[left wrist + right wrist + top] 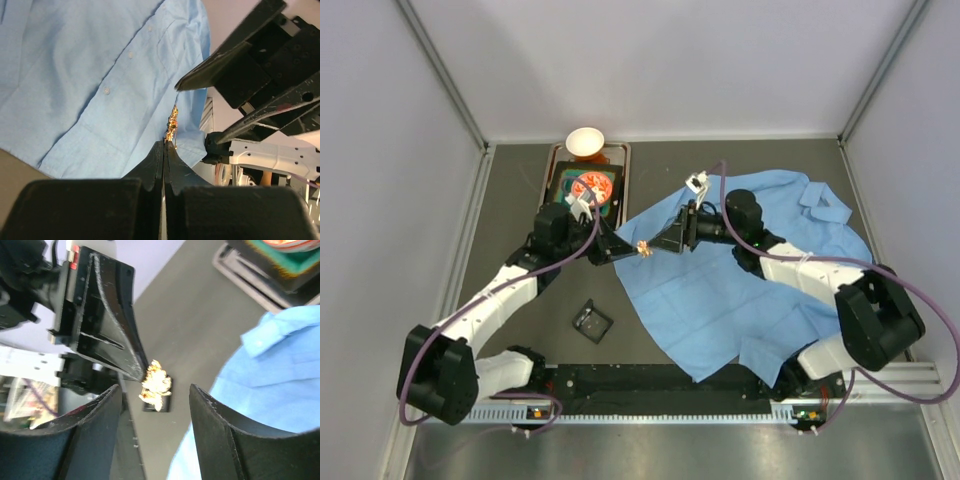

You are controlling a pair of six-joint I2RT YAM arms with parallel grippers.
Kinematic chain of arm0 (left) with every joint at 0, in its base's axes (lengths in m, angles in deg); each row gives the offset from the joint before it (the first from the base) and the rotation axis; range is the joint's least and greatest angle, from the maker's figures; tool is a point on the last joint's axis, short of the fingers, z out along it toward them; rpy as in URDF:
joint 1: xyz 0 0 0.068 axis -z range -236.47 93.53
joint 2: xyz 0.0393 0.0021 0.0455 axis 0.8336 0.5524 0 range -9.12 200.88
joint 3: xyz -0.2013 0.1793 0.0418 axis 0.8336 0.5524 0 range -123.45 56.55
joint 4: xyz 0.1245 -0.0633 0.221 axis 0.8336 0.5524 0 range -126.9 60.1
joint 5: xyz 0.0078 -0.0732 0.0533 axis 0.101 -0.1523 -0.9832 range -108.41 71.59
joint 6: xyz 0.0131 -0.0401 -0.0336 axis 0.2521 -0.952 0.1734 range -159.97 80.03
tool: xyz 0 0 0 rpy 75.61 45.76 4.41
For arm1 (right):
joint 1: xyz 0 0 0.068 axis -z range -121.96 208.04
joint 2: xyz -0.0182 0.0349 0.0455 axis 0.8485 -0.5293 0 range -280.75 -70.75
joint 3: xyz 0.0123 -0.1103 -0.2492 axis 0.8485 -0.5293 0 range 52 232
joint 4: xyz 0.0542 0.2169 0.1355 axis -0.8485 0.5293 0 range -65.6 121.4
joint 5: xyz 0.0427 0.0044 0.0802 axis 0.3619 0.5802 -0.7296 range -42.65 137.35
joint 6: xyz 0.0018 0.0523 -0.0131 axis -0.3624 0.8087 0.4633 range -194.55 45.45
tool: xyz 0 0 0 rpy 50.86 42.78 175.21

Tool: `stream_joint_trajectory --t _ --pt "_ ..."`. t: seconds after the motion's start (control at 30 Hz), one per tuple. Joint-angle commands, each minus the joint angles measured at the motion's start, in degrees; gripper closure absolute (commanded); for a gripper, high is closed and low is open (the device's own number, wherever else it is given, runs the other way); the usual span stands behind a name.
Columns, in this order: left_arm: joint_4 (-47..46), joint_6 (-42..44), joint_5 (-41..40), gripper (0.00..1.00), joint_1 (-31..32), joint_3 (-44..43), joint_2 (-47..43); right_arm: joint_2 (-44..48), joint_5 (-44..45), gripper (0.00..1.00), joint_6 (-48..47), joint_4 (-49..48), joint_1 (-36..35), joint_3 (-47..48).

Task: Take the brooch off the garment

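The brooch (644,247) is a tiny gold-silver ornament pinched at the tips of my left gripper (631,250), which is shut on it. In the left wrist view the brooch (172,121) sticks up from the closed gripper (165,143). The garment (740,285), a light blue shirt, lies spread to the right. My right gripper (658,245) faces the left one, open, its fingers either side of the brooch (156,382) without touching it. In the right wrist view the brooch shows in front of a small dark box, apart from the garment's edge (280,375).
A small dark square box (592,321) lies on the table in front of the left arm. At the back left are a tray (560,165) holding a patterned dish (590,188) and a white cup (585,142). Grey walls enclose the table.
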Motion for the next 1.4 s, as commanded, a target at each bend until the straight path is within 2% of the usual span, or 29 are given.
stream_joint_trajectory --t 0.0,0.07,0.17,0.2,0.33,0.37,0.4,0.5,0.63,0.87,1.03,1.17,1.27,1.37 --pt "10.34 2.0 -2.7 1.0 0.02 -5.0 -1.83 6.89 7.36 0.43 -17.18 11.57 -0.78 0.81" --pt "18.93 1.56 -5.68 1.0 0.1 -6.76 -2.09 10.13 10.36 0.46 -24.57 11.07 -0.95 -1.21" --pt "23.02 -0.89 -7.71 1.0 0.1 -8.44 -4.28 14.36 22.19 0.47 -36.95 8.18 -5.86 -6.39" --pt "23.2 -2.12 -8.15 1.0 0.1 -8.35 -5.16 14.98 23.98 0.46 -40.38 6.68 -10.14 -8.93" --pt "23.38 -9.76 -10.09 1.0 0.1 -7.74 -8.77 15.26 31.98 0.46 -54.45 -6.06 -19.91 -15.09" --pt "23.47 -10.74 -10.35 1.0 0.1 -7.56 -9.91 15.08 37.65 0.46 -56.91 -9.13 -21.85 -16.41" --pt "23.47 -12.49 -10.36 1.0 0.1 -7.39 -10.27 14.38 39.01 0.46 -61.2 -17.25 -23.35 -19.47" --pt "23.03 -14.7 -10.01 1.0 0.02 -6.25 -11.32 11.49 39.11 0.46 -63.26 -32.12 -25.38 -24.68" --pt "22.94 -16.11 -8.96 1.0 0.02 -5.19 -10.98 9.28 39.99 0.46 -66.25 -40.76 -25.65 -27.49" --pt "21.36 -18.39 -5.08 1.0 0.1 -4.22 -7.81 8.22 38.15 0.53 -67.92 -43.44 -28.19 -27.76" --pt "25.31 -18.92 -5.17 1.0 0.02 -5.54 -6.58 8.05 39.29 0.58 -71.87 -40.28 -30.48 -26.27" --pt "23.82 -21.03 -4.29 1.0 0.1 -3.87 -6.93 6.64 43.06 0.61 -75.91 -40.97 -32.41 -25.48" --pt "22.68 -22.26 -3.77 1.0 0.02 -2.82 -6.93 5.85 45.52 0.64 -78.19 -37.64 -33.56 -23.81" --pt "23.72 -21.91 -3.67 1.0 0.1 -3.17 -7.11 3.39 49.04 0.68 -79.95 -43.51 -34.7 -24.16"
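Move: The brooch sits in the shut left fingertips, about 2 cm to the right of the left hand point and 1 cm ahead, nearly level. From the right hand, with its fingers open, it lies some 4 cm left, 1 cm back, at about the same height. From the left hand, the patterned bowl is roughly 17 cm ahead and 10 cm left, the black case 14 cm back and 10 cm left, both nearly 20 cm below. The garment's middle lies about 21 cm right of the right hand, 3 cm back and 21 cm below. Still pinching the brooch, the left hand eases about 3 cm back and a little left, bobbing up and down again as it turns some 30 degrees. The open right hand backs off slightly to the right, then swings back about 7 cm, dipping and partly rising again, rolls roughly 80 degrees about its finger line, and narrows its fingers while facing the brooch from a new side. ##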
